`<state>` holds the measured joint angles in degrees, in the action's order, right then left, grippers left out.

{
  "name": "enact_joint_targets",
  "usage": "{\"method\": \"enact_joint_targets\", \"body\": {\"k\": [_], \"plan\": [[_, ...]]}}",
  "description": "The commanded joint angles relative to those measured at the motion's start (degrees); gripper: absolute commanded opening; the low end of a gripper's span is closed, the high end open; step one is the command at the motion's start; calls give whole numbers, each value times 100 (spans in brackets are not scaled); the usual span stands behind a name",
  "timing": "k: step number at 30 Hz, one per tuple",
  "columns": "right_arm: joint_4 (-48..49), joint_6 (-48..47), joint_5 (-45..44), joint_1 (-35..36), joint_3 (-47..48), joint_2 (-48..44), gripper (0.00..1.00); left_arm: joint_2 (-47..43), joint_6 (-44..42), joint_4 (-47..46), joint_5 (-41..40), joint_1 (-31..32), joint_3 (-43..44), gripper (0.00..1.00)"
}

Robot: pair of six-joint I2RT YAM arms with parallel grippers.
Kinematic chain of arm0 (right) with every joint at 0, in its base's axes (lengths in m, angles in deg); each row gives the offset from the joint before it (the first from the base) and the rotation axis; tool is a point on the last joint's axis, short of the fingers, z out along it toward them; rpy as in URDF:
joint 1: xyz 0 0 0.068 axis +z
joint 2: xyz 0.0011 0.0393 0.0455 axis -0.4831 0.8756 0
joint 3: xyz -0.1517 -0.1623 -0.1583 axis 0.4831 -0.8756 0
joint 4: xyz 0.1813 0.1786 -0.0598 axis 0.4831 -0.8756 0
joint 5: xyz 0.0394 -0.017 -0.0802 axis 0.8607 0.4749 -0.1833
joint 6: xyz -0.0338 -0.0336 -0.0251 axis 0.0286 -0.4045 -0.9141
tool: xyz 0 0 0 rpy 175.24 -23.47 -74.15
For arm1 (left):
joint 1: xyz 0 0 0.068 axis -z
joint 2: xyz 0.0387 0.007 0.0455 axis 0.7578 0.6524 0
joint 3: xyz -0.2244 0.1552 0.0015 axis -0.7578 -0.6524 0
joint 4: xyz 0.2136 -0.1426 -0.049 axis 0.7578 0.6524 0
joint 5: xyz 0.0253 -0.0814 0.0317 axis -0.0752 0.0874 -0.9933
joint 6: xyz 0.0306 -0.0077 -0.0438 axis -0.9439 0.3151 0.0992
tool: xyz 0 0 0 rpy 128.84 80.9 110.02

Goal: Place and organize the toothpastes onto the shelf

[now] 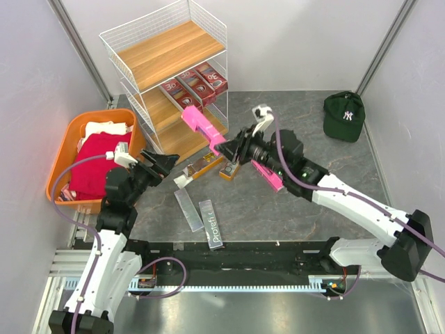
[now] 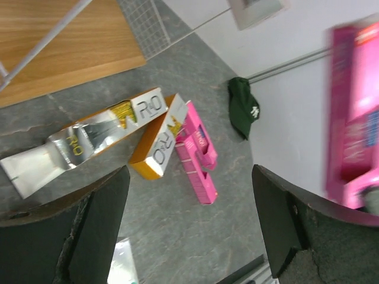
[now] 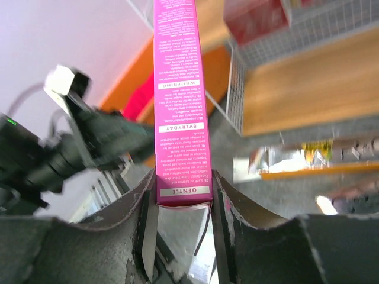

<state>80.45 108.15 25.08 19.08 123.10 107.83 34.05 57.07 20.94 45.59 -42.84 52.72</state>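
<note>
My right gripper (image 1: pixel 226 146) is shut on one end of a hot pink toothpaste box (image 1: pixel 201 127), held in the air in front of the white wire shelf (image 1: pixel 167 76); the box's far end points at the lower boards. In the right wrist view the box (image 3: pixel 177 89) stands between my fingers (image 3: pixel 145 219). Three dark red boxes (image 1: pixel 195 85) lie on the middle board. My left gripper (image 1: pixel 167 163) is open and empty, above the table near two gold boxes (image 2: pixel 89 136) (image 2: pixel 163 145) and pink boxes (image 2: pixel 198 160).
Two silver-grey boxes (image 1: pixel 188 209) (image 1: pixel 212 224) lie near the table's front edge. Another pink box (image 1: pixel 271 177) lies under my right arm. An orange basket (image 1: pixel 69 146) with red and white cloths stands on the left. A green cap (image 1: pixel 344 116) lies at the back right.
</note>
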Motion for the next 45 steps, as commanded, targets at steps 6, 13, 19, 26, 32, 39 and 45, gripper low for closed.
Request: {"method": "enact_joint_targets", "body": {"k": [6, 13, 19, 26, 32, 39, 45], "plan": [[598, 358, 1303, -893, 1602, 758, 36, 61, -614, 541, -228, -46, 58, 91], [1222, 1168, 1971, -1570, 2463, 1698, 36, 44, -729, 655, -290, -46, 31, 91], [845, 1379, 2200, -1931, 3911, 2638, 36, 44, -781, 716, -308, -37, -4, 91], [792, 1739, 2604, -2151, 4776, 3238, 35, -62, -790, 787, -299, -46, -57, 91], [748, 1731, 2543, -2230, 4802, 3255, 35, -53, -808, 805, -334, -46, -65, 91], [-94, 1705, 2499, -2406, 6434, 4106, 36, -9, -817, 840, -290, -46, -92, 91], [-570, 1687, 2148, -2423, 7140, 4617, 38, 0, -790, 848, -255, -46, -144, 91]]}}
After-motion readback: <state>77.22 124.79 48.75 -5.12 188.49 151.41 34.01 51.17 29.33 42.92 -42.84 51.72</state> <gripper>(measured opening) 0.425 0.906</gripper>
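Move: The pink toothpaste already in the right fingers is bound for the top shelf, whose middle lies about 24 cm ahead, 14 cm left and 10 cm above that hand. The red boxes on the middle shelf are some 23 cm ahead, 8 cm left and 3 cm below it; the open R&O box lies on the table, 11 cm ahead, 6 cm left, 29 cm below. From the idle left hand, the top shelf is about 24 cm straight ahead, 18 cm higher. Right hand carries the gripped pink toothpaste some 22 cm forward and 16 cm up, rolling slightly, towards the top shelf. ##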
